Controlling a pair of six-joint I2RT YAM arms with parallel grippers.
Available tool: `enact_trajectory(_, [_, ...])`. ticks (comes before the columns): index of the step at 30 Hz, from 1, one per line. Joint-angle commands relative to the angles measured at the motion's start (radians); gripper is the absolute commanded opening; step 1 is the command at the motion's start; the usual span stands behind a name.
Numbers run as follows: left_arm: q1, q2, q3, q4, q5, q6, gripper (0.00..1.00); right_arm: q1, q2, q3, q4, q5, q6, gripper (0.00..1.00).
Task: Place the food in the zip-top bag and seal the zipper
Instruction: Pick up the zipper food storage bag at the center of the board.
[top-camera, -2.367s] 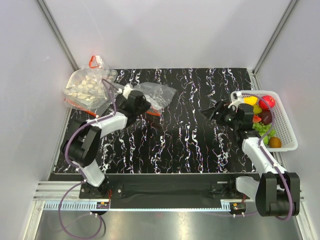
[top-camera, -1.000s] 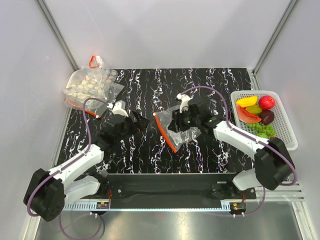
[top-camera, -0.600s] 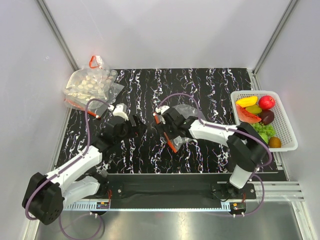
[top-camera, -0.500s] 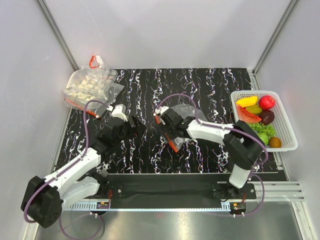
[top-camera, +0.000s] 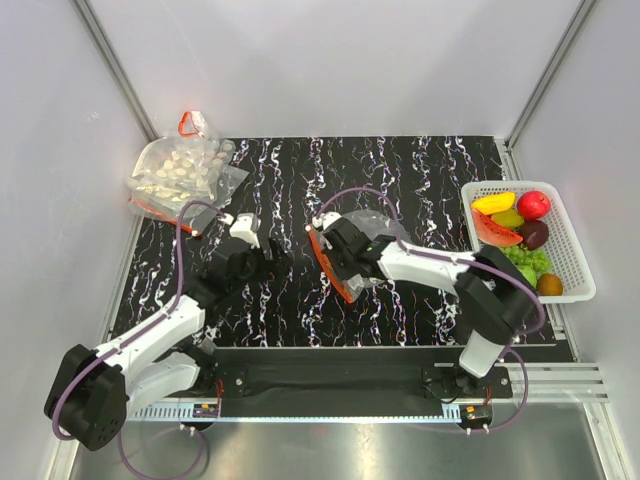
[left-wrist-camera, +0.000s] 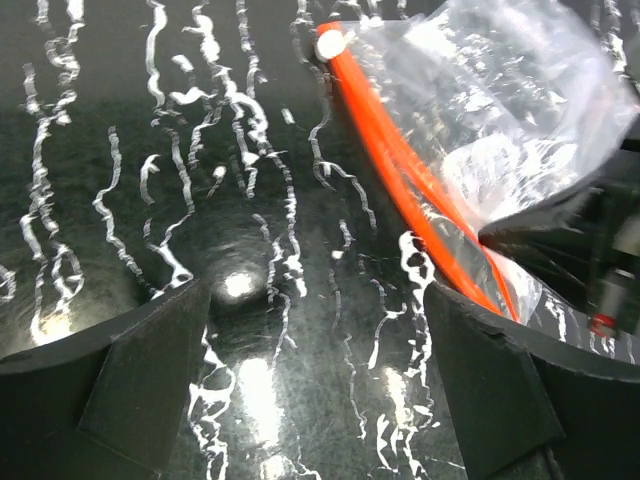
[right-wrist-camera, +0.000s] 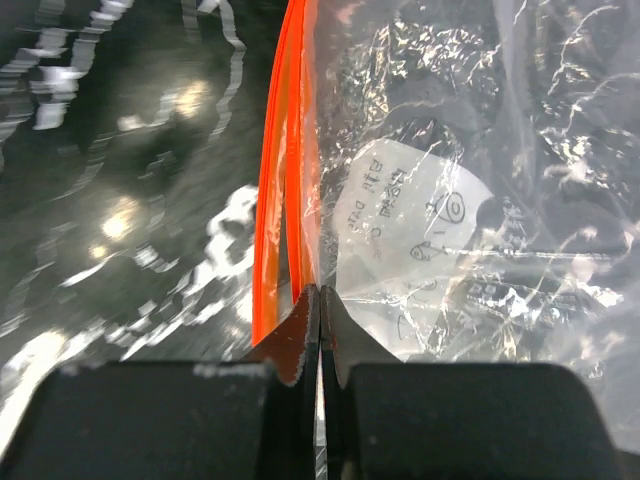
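The zip-top bag lies crinkled on the black marbled table, its red-orange zipper running along its left edge. My right gripper sits over that edge. In the right wrist view its jaws are pressed together on the clear film of the bag, just right of the zipper. My left gripper hovers open just left of the bag. In the left wrist view the left gripper has bare table between its fingers, with the zipper by the right one. The food is in the basket.
A white basket of toy fruit stands at the table's right edge. A larger clear bag of whitish pieces with a red loop lies at the back left corner. Grey walls enclose the table on three sides.
My right gripper has closed on the bag's mouth edge after standing open over it. The bag shifted slightly. My left gripper has opened and moved.
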Motion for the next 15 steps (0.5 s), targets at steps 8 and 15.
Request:
enact_trajectory(8, [-0.026, -0.008, -0.033, 0.206, 0.211, 0.048, 0.95, 0.008, -0.386, -0.194, 0.283, -0.221, 0.258, 0.0])
enact_trajectory(15, [-0.034, -0.11, -0.085, 0.308, 0.275, 0.039, 0.94, 0.009, -0.437, -0.254, 0.399, -0.278, 0.349, 0.0])
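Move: The right gripper is already shut on the empty zip-top bag beside its orange zipper, whose middle is only about 1 cm to its left. The zipper's slider end is some 8 cm ahead and 6 cm left, and the open left gripper about 11 cm left, 2 cm back and 7 cm above. From the left gripper, the zipper's middle lies roughly 10 cm right, 2 cm ahead and 7 cm below. Keep the right gripper shut on the bag beside the zipper and raise it fast off the board, about 11 cm, drawing it back and left as you lift, and roll the wrist some 35 degrees so the fingers swing up to point left. Meanwhile bring the open left gripper about 4 cm right towards the zipper, backing and rising slightly, turning clockwise. ##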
